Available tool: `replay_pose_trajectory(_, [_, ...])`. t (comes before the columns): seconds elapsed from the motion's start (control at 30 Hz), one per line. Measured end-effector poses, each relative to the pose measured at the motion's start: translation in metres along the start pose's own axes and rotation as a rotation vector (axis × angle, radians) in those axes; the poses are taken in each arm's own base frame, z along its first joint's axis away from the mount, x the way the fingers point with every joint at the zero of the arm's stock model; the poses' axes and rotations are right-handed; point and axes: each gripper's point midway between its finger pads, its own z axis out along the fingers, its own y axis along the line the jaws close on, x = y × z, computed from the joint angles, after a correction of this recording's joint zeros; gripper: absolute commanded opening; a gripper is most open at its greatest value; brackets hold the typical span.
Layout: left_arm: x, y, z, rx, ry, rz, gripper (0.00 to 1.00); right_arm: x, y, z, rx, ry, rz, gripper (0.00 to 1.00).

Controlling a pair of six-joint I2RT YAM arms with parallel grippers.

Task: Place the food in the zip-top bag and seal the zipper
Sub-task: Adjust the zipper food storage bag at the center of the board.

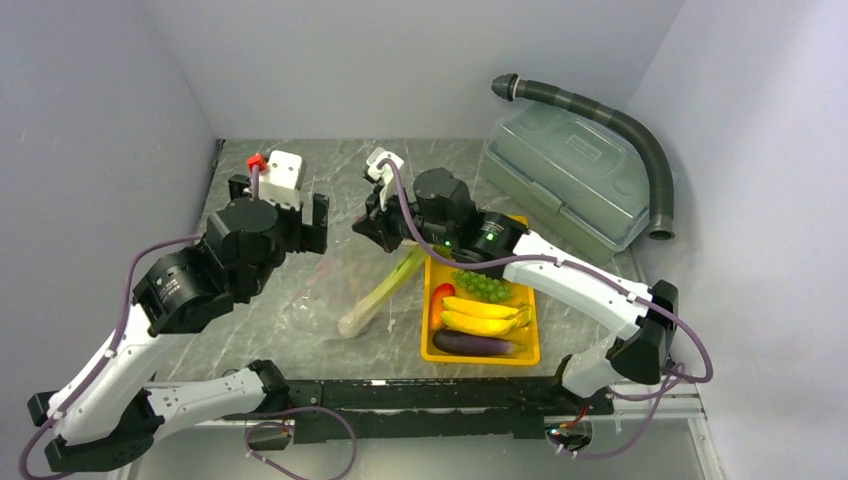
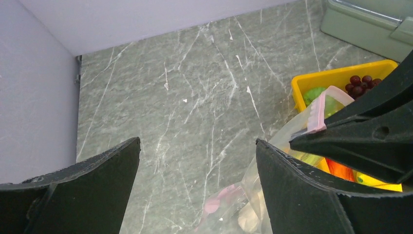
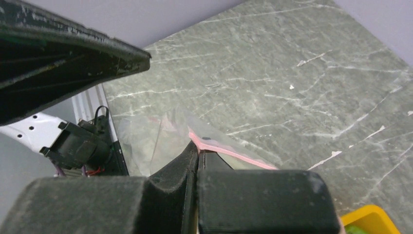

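Note:
The clear zip-top bag [image 1: 318, 292] hangs crumpled from my right gripper between the arms. My right gripper [image 3: 197, 146] is shut on its pink zipper [image 3: 234, 154], holding that edge raised; the pinch on the zipper [image 2: 319, 109] also shows in the left wrist view. My left gripper [image 2: 197, 142] hangs open just left of the bag [image 2: 243, 204], with nothing between its fingers. A green leafy stalk [image 1: 382, 292] is inside the bag. Bananas [image 1: 482, 314], an eggplant [image 1: 476, 344], green grapes [image 1: 486, 286] and a red pepper [image 1: 441, 297] sit in the yellow tray [image 1: 531, 352].
A large translucent grey-green lidded box [image 1: 565, 175] stands at the back right, with a ribbed grey hose [image 1: 640, 135] arching over it. Dark red grapes [image 2: 359, 84] lie at the tray's far end. Walls close in the left, back and right sides.

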Motion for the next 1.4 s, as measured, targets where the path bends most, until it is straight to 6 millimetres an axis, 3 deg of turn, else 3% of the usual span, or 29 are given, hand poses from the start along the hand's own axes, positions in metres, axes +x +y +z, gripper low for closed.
replay_pose_trajectory(0.2, [0.002,0.001,0.001,-0.008,0.004,0.006,0.93,-0.016,-0.012,0.012,0.003,-0.021,-0.048,0.0])
replay_pose_trajectory(0.47, [0.003,0.007,0.001,-0.04,-0.002,0.014,0.93,-0.073,-0.028,0.03,0.013,-0.126,-0.129,0.0])
replay_pose_trajectory(0.6, [0.004,0.011,0.0,-0.057,-0.006,0.014,0.93,-0.077,-0.023,0.031,-0.021,-0.155,-0.14,0.0])
replay_pose_trajectory(0.7, [0.004,0.015,-0.003,-0.062,-0.014,0.008,0.93,-0.041,-0.017,0.034,-0.075,-0.121,-0.131,0.0])
replay_pose_trajectory(0.9, [0.011,0.015,-0.001,-0.065,-0.006,0.018,0.93,0.109,0.002,0.04,-0.221,0.135,-0.035,0.0])
replay_pose_trajectory(0.97, [0.016,0.011,0.003,-0.063,0.012,0.033,0.93,0.145,0.015,0.035,-0.264,0.208,-0.023,0.0])
replay_pose_trajectory(1.03, [0.021,0.006,0.008,-0.057,0.032,0.048,0.92,0.161,0.032,0.032,-0.31,0.238,-0.036,0.0])
replay_pose_trajectory(1.17, [0.028,-0.007,0.02,-0.037,0.074,0.073,0.92,0.169,0.058,0.03,-0.371,0.234,-0.088,0.0])
replay_pose_trajectory(1.4, [0.036,-0.022,0.029,-0.002,0.112,0.077,0.91,0.174,0.077,0.009,-0.419,0.165,-0.218,0.0])
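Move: The right hand grips the zipper rim of the hanging bag. The clear board left of the yellow tray, where the bag goes, is about 3 cm ahead, 6 cm left and 31 cm below. The celery hangs in the bag some 6 cm back, 1 cm right and 14 cm below; the tray's middle lies about 5 cm ahead, 22 cm right and 31 cm below. From the empty left hand, that board spot is about 3 cm ahead, 6 cm right and 37 cm down. Forward and up first, about 5 and 6 cm, the right hand swings the bag out, then sweeps steeply down and back, some 22 cm lower, towards the board beside the tray, easing back near the end. It keeps its pinch on the rim and turns about 25 degrees counter-clockwise. The open left hand drifts slightly left, then comes about 4 cm down and right, over the bag. ##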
